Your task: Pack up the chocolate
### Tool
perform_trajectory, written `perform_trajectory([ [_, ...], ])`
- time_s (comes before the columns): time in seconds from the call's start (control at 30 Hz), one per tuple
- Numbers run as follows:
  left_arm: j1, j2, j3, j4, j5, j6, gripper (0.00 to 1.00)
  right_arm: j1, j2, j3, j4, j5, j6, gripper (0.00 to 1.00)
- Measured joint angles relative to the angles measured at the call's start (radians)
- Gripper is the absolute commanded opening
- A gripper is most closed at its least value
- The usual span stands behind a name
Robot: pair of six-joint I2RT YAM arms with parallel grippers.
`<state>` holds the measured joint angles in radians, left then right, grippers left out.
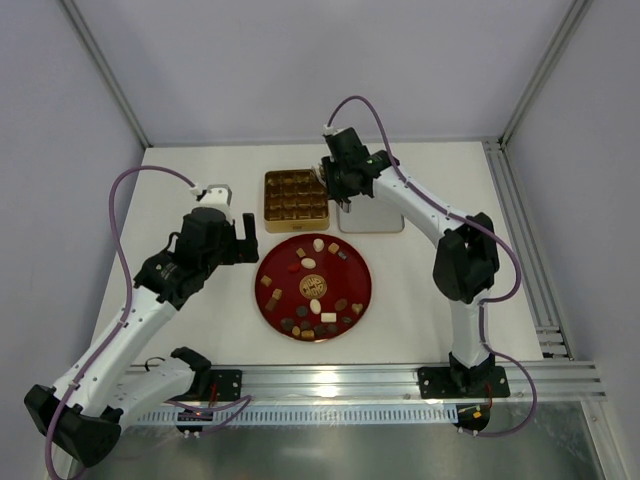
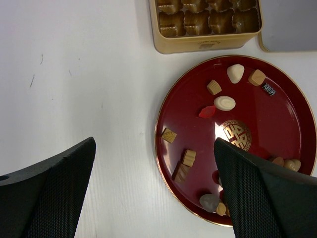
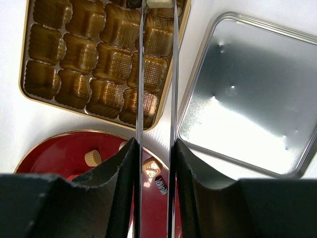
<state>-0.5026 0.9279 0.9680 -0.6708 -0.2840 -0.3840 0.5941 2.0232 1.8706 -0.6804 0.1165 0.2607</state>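
Observation:
Several chocolate pieces (image 1: 315, 290) in dark brown, tan and cream lie on the red round plate (image 1: 262, 300). The gold box (image 1: 296, 195) stands behind it, its compartments mostly empty. My left gripper (image 2: 154, 144) is open and empty, above the plate's left rim (image 2: 163, 158), with chocolate pieces (image 2: 224, 103) ahead of it. My right gripper (image 3: 156, 144) holds metal tongs (image 3: 140, 74) that reach over the box's right side (image 3: 94, 59). A cream piece (image 3: 159, 2) shows between the tong tips at the frame's top edge.
The silver tin lid (image 1: 372, 215) lies upside down right of the box, close to the tongs in the right wrist view (image 3: 247, 99). Grey walls enclose the white table. A metal rail (image 1: 400, 380) runs along the near edge.

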Motion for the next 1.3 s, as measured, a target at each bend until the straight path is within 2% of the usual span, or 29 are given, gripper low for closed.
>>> perform_trajectory([
  [0.33, 0.000, 0.000, 0.000, 0.000, 0.000, 0.000, 1.00, -0.001, 0.026, 0.005, -0.001, 0.003, -0.002, 0.41],
  [0.9, 0.000, 0.000, 0.000, 0.000, 0.000, 0.000, 1.00, -0.001, 0.004, 0.012, -0.018, 0.011, -0.009, 0.41],
  [1.03, 0.000, 0.000, 0.000, 0.000, 0.000, 0.000, 1.00, -0.001, -0.127, -0.113, -0.016, 0.007, -0.009, 0.41],
  [1.3, 0.000, 0.000, 0.000, 0.000, 0.003, 0.000, 1.00, 0.056, -0.593, -0.504, -0.020, 0.009, 0.012, 0.41],
])
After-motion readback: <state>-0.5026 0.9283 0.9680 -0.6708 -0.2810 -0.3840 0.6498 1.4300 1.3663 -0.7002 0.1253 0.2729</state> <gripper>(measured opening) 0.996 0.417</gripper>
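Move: The right gripper holds tweezers whose tips have the white chocolate at its cell, in the box's right-hand column towards the far end: about 8 cm ahead of the hand, 4 cm left and 9 cm below. The box's middle is some 4 cm ahead and 10 cm left, the grey tray's middle about 2 cm ahead and 8 cm right, and the red plate's about 18 cm back and 5 cm left. From the left hand the chocolate is about 22 cm ahead and 15 cm right. Lower the right hand about 1 cm to settle the white chocolate in its cell, and let the gripper ease slightly wider so the tweezers let go of the chocolate while staying in the fingers. Then lift the tips out and sweep quickly back some 13 cm, with 6 cm to the right and as much up, away from the box and across the tray's near part. ##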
